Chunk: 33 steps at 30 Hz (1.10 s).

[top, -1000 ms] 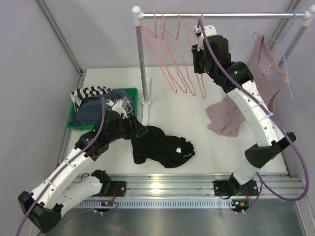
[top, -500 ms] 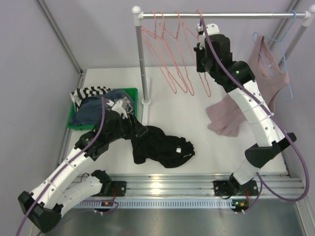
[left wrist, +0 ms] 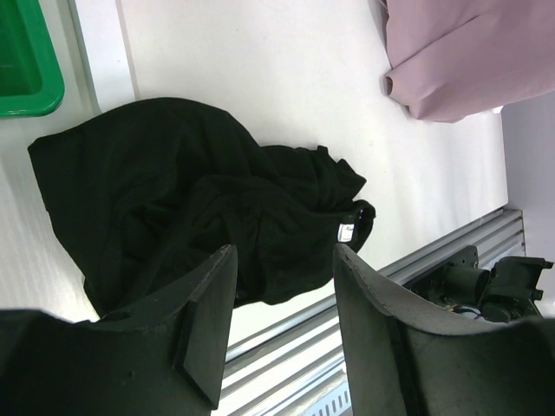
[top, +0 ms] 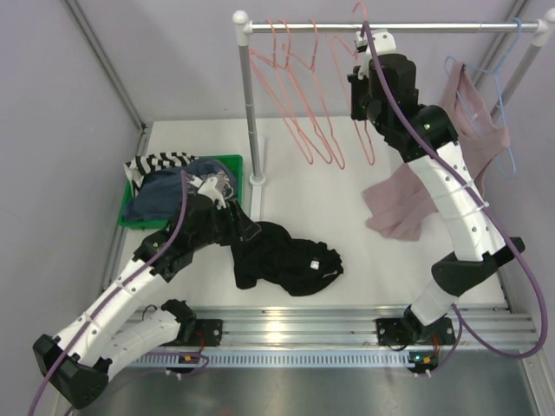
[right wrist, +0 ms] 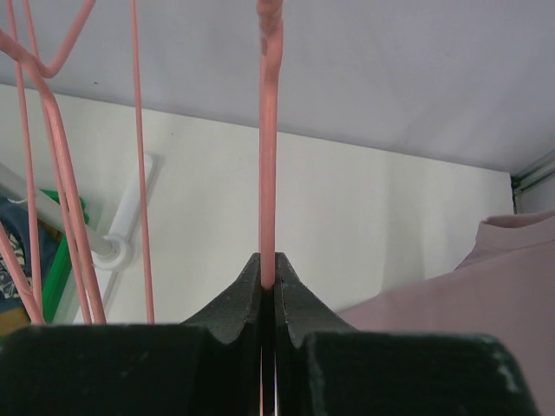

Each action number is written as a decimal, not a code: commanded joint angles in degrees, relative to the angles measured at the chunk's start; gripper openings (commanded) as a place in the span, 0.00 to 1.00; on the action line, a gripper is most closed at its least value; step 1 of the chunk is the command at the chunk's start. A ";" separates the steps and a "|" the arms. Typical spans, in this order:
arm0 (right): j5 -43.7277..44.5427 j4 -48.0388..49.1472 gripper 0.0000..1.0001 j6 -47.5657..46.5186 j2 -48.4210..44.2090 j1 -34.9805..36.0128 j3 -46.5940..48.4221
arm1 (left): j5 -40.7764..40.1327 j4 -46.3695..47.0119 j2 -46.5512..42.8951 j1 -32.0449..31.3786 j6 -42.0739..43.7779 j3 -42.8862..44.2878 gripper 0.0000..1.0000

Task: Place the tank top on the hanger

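The black tank top (top: 286, 256) lies crumpled on the white table, and also fills the left wrist view (left wrist: 199, 199). My left gripper (top: 238, 227) hovers at its left edge, open, with nothing between the fingers (left wrist: 282, 295). Up at the rail, my right gripper (top: 359, 111) is shut on a salmon-pink wire hanger (right wrist: 269, 130). The wire is pinched between the fingertips (right wrist: 268, 279). That hanger's hook pokes above the rail (top: 434, 27) in the top view.
Several more pink hangers (top: 295, 95) hang on the rail beside the rack post (top: 249, 104). A dusty-pink top (top: 473, 113) hangs at the right on a light blue hanger. The top's lower part hangs over the table. A green bin (top: 139, 221) holds clothes at the left.
My right gripper closed on the hanger wire and rose with it, moving slightly right; the hook now sits above the rail. The left arm has not moved.
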 commanded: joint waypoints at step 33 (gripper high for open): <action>-11.99 -1.45 0.00 16.53 -43.99 -0.54 -45.62 | -2.04 4.90 7.31 -4.33 -0.12 -4.26 0.52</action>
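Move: The right hand already pinches a pink hanger at the rod; the black tank top it is meant for lies on the table about 20 cm back, 19 cm to its left and some 43 cm below. The nearest other pink hanger hangs roughly 10 cm left, level ahead; the hung pink top is about 23 cm right and 5 cm back. From the left hand, the black tank top lies about 8 cm right, level ahead and 20 cm below. Still pinching the hanger, the right hand draws back about 14 cm, rightward and down; the left hand sinks 5. ##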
